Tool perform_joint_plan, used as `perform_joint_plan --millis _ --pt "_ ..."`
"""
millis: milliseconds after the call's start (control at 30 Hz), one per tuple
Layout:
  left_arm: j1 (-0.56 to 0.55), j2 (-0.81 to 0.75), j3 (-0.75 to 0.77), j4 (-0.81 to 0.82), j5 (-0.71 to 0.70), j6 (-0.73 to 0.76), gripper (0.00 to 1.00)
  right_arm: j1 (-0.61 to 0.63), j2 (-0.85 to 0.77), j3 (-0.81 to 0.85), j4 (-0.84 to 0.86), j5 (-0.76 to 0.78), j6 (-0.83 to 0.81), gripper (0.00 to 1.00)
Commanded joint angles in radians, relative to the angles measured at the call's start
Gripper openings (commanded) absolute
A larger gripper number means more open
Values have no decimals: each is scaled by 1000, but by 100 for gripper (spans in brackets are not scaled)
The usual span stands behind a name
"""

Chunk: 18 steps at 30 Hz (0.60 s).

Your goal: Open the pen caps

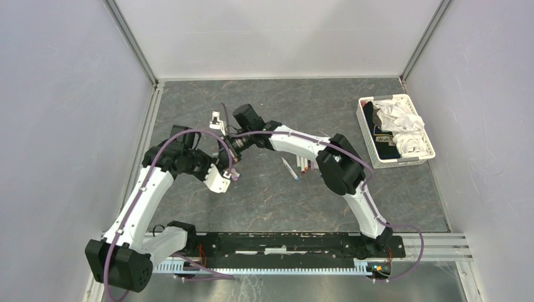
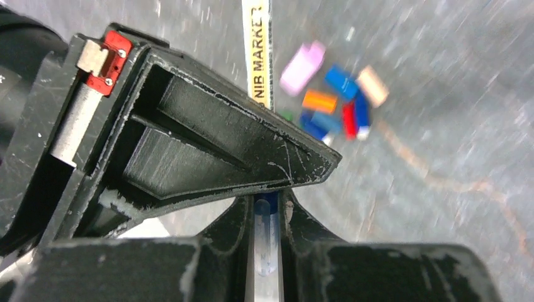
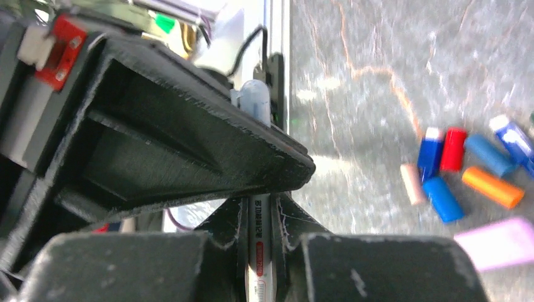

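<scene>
Both grippers meet over the table's left middle, holding one white pen between them. In the left wrist view my left gripper (image 2: 267, 198) is shut on the pen's blue cap (image 2: 269, 202) with its clear clip. The printed barrel (image 2: 258, 56) runs on past the other gripper's black finger. In the right wrist view my right gripper (image 3: 257, 201) is shut on the white printed barrel (image 3: 257, 242). A pale rounded end (image 3: 255, 97) sticks out beyond. Several loose pen caps (image 2: 334, 100) in blue, red, orange and pink lie on the table below; the right wrist view also shows these loose caps (image 3: 466, 173).
Several loose pens (image 1: 296, 168) lie on the grey table right of the grippers. A white basket (image 1: 368, 135) holding white cloth stands at the back right. Grey walls close in the table on the left, back and right.
</scene>
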Motion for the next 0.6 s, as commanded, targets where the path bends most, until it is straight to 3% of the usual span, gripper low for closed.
perform_joint_plan --millis 0,33,100,133,167,200,233,300,333,400,567 --pt "-4 -29 51 -32 -11 -44 2 15 -214 -505 -62 188 -237 0" --pt "97 -52 40 -45 -62 -18 2 25 -401 -747 -4 229 -256 0" --pt "440 -71 -21 -57 -31 258 2 21 -720 -1213 272 252 -93 0" --pt "523 -42 -29 -110 -21 393 2 2 -824 -1352 425 261 11 0" --pt "539 -4 -11 -170 22 497 2 -26 -848 -1353 410 241 23 0" --pt "513 10 15 -199 109 549 2 -39 -838 -1288 314 228 -38 0" --pt "434 1 15 -168 139 509 2 -44 -817 -1187 167 236 -112 0" --pt "145 -60 -22 26 27 265 2 -55 -768 -1036 12 229 -201 0" --pt "55 -72 -26 53 -33 150 2 -61 -753 -997 -5 224 -209 0" --pt "-8 -50 12 8 -29 103 2 -72 -724 -936 -8 212 -209 0" --pt "-23 -47 9 2 -18 43 2 -107 -653 -833 -77 249 -265 0"
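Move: Both hands already grip one blue marker: its cap, in the left fingers, lies about 5 cm left and 3 ahead of the right hand. From the right hand the row of uncapped pens is some 30 cm right, a lone pen 23 cm right and 1 back, both 14 below. From the left hand the cap pile is about 6 cm back, 4 right, 15 below, with the pink cap 3 cm right of it. Right hand yanks marker body some 20 cm right and back, partly returns; left, gripping cap, recoils leftward, returns. ##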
